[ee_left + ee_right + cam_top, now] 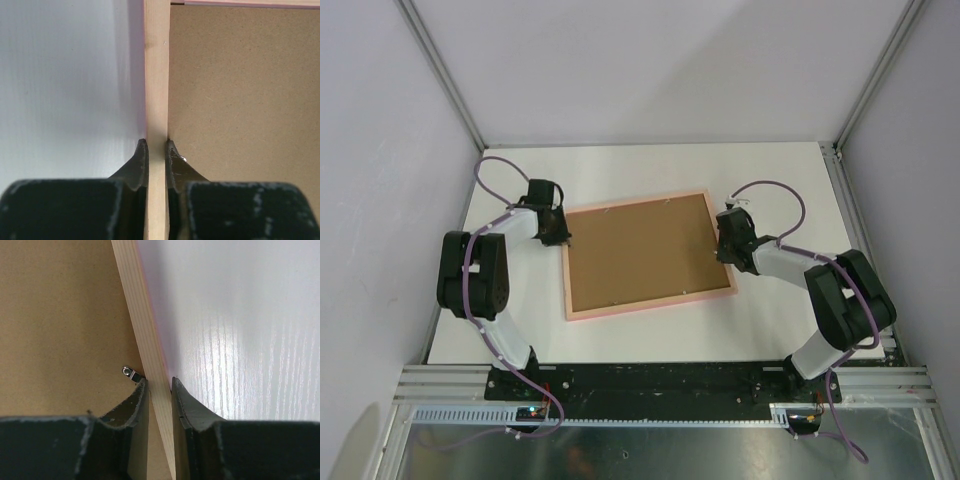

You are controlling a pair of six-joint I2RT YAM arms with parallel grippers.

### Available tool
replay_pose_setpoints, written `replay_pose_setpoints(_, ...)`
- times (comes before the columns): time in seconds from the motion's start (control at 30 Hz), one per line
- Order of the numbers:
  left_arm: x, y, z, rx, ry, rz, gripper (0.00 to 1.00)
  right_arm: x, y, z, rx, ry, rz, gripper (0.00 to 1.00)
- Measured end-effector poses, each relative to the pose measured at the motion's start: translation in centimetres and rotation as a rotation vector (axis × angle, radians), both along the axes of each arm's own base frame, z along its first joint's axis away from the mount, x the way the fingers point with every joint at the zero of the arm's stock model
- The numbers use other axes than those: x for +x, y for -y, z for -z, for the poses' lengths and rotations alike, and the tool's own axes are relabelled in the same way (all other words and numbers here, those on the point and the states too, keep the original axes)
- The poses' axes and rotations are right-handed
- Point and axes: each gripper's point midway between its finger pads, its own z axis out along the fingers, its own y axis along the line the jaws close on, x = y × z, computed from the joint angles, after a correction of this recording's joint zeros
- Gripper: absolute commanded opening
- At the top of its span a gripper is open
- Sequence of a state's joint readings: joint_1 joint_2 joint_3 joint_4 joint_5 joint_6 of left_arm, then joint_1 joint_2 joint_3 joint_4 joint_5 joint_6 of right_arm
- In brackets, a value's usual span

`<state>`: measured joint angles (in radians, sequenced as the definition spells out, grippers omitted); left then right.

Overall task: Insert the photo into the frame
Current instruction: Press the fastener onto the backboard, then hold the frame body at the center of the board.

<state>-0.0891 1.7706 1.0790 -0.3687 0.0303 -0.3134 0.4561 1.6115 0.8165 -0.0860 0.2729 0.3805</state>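
The frame (650, 303) lies back-up on the white table, its pale wood rails around a brown backing board (642, 250). The photo is hidden. My left gripper (560, 238) is at the frame's left rail. In the left wrist view that rail (157, 75) shows between its fingertips, one finger outside on the table side, one over the board. My right gripper (723, 245) is at the right rail. In the right wrist view its jaws (159, 380) straddle the slanting rail (137, 305), and both fingertips touch it.
A small metal turn tab (129, 373) sits on the backing board by my right gripper's inner finger. The bare white table (650, 170) spreads round the frame. Grey walls and metal posts (440, 70) enclose it at the back and sides.
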Motion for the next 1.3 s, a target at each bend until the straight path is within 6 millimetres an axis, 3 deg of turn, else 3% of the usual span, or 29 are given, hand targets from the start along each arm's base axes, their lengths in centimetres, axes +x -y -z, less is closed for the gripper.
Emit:
replay_pose_setpoints(0.17,-0.3,0.0,-0.4,-0.009,-0.004,-0.029,0.42,-0.5,0.1,0.0,0.02,-0.01,0.035,0.0)
replay_pose_setpoints(0.27,-0.6,0.6,-1.6,-0.038,0.009,-0.046,0.52,-0.7,-0.1,0.1,0.035,-0.013,0.047,0.0)
replay_pose_setpoints(0.47,-0.9,1.0,-3.9,-0.088,0.059,-0.126,0.56,-0.9,-0.8,0.1,0.068,-0.015,0.068,0.0)
replay_pose_setpoints(0.73,-1.4,0.0,-2.9,-0.082,0.022,-0.289,0.62,-1.1,-1.2,0.1,0.079,-0.012,0.08,0.0)
replay_pose_setpoints(1.03,4.6,0.1,-3.5,-0.081,0.068,-0.314,0.65,-1.1,-1.2,0.0,0.078,-0.011,0.079,0.0)
replay_pose_setpoints(1.3,6.8,0.0,-0.1,-0.05,0.014,-0.325,0.66,-1.7,-1.3,0.1,0.072,-0.02,0.069,0.0)
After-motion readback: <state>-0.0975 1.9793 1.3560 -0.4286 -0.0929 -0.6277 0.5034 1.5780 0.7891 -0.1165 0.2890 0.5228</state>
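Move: The left hand pinches the frame's left bar. The fastener beside that bar lies about 2 cm to its right and 1 cm back, about 1 cm below the pads. The frame's far left corner is some 8 cm straight ahead, and the nearest fastener on the far bar about 8 cm ahead and 10 cm right. From the right hand, which pinches the right bar, the left-bar fastener lies roughly 39 cm left and 4 cm ahead; the right-bar fastener is some 2 cm left and 1 cm ahead. The left hand opens well and lets go of the left bar, rising about 4 cm clear and easing slightly back while it turns some 20 degrees counter-clockwise, then reaches about 8 cm forward and sinks to its old height, with the open fingers astride the same bar and the right fingertip close by the fastener. The right hand keeps its pinch on the right bar, shifting a little back and to the left with a slight clockwise turn. ##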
